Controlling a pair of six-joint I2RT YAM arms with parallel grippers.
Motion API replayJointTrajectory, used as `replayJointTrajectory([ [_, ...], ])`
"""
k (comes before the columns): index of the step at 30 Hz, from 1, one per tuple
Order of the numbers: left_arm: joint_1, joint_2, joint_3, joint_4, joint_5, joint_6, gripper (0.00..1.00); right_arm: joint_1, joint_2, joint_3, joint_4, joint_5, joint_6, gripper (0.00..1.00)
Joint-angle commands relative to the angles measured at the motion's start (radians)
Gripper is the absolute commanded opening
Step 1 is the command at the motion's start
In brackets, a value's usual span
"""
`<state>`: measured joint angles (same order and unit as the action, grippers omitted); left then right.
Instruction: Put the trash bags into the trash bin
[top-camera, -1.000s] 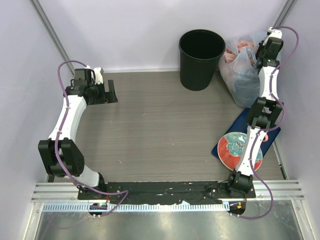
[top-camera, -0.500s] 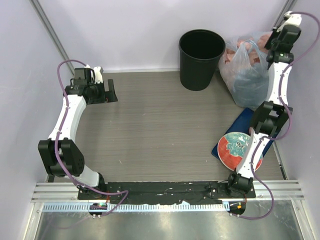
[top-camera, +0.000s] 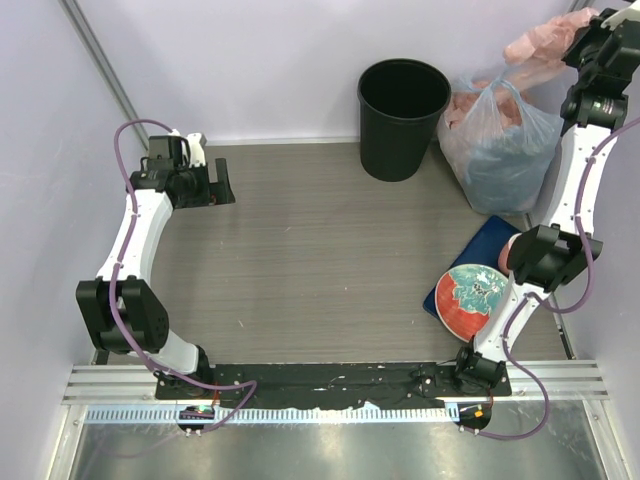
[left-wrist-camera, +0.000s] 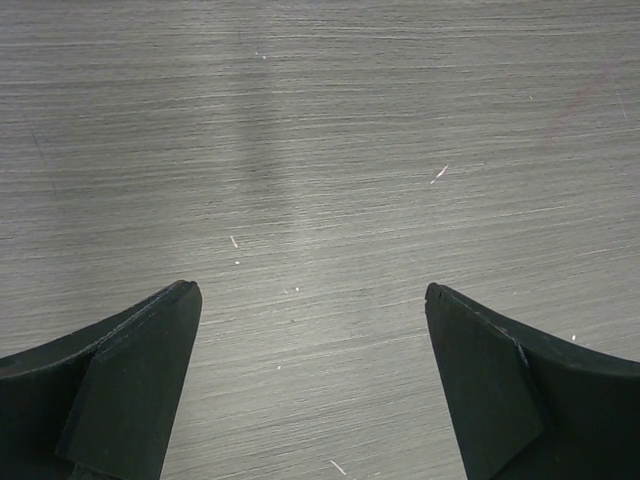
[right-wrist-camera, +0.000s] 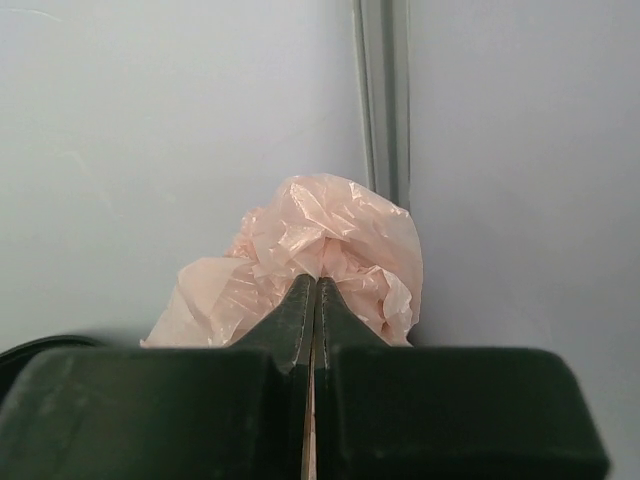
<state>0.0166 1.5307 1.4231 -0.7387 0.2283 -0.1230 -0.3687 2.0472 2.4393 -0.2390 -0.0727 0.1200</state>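
Observation:
My right gripper (top-camera: 578, 28) is raised high at the back right and is shut on the pale pink trash bag (top-camera: 540, 42), which hangs crumpled from it. In the right wrist view the pink trash bag (right-wrist-camera: 320, 250) bunches just past the closed fingertips (right-wrist-camera: 316, 285). The black trash bin (top-camera: 402, 118) stands upright and open at the back centre, to the left of the held bag. My left gripper (top-camera: 222, 186) is open and empty over the table at the left; its view shows only bare wood grain between the fingers (left-wrist-camera: 140, 370).
A bulging clear-bluish bag (top-camera: 500, 140) with pink and blue contents sits right of the bin. A red and teal plate (top-camera: 470, 300) lies on a blue mat (top-camera: 490, 240) at the right. Walls close in the back and right.
My right arm has risen and swung to the back right, pulling the pink bag up out of the clear bag. The left arm has not moved.

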Motion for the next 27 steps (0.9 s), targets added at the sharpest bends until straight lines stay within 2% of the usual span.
replayJointTrajectory([
  [1, -0.004, -0.047, 0.04, 0.016, -0.004, -0.001, 1.0, 0.004, -0.149, -0.008, 0.072, -0.065, 0.062, 0.01],
  [9, -0.003, -0.118, 0.04, 0.114, 0.141, 0.002, 1.0, 0.082, -0.297, -0.077, 0.089, -0.222, 0.106, 0.01],
  [14, -0.004, -0.152, 0.066, 0.195, 0.239, 0.016, 1.0, 0.235, -0.404, -0.178, 0.156, -0.207, -0.014, 0.01],
  [16, -0.003, -0.168, 0.077, 0.214, 0.325, 0.043, 1.0, 0.292, -0.426, -0.218, 0.167, -0.217, -0.042, 0.01],
  [19, -0.006, -0.202, 0.091, 0.272, 0.456, 0.046, 1.0, 0.404, -0.447, -0.262, 0.118, -0.251, 0.004, 0.01],
  [21, -0.007, -0.227, 0.083, 0.334, 0.514, 0.039, 1.0, 0.491, -0.467, -0.353, 0.099, -0.277, 0.049, 0.01],
  [24, -0.095, -0.285, 0.045, 0.369, 0.537, 0.089, 1.0, 0.6, -0.507, -0.518, 0.118, -0.309, 0.095, 0.01],
  [27, -0.21, -0.352, -0.021, 0.369, 0.452, 0.187, 1.0, 0.672, -0.507, -0.618, 0.124, -0.338, 0.105, 0.01],
])
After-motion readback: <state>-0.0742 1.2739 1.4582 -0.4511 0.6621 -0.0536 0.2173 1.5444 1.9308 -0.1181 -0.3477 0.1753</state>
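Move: The right hand already holds the pink trash bag high in the far right corner. The trash bin's middle lies about 33 cm to its left, some 5 cm farther out and 35 cm below. The clear plastic sack is nearly under this hand, about 4 cm left and 36 cm down. The mug sits about 24 cm back, 10 cm left and 46 cm down. From the left hand, the bin is about 22 cm ahead, 41 cm right and 6 cm below. Still pinching the pink trash bag in its shut fingers, the right hand sweeps about 35 cm left towards the trash bin, drawing back some 13 cm; it rises about 15 cm, then sinks 9, turning some 50 degrees counter-clockwise. The open, empty left hand climbs about 17 cm and swings 10 cm right, its fingers tipping up and turning clockwise. ##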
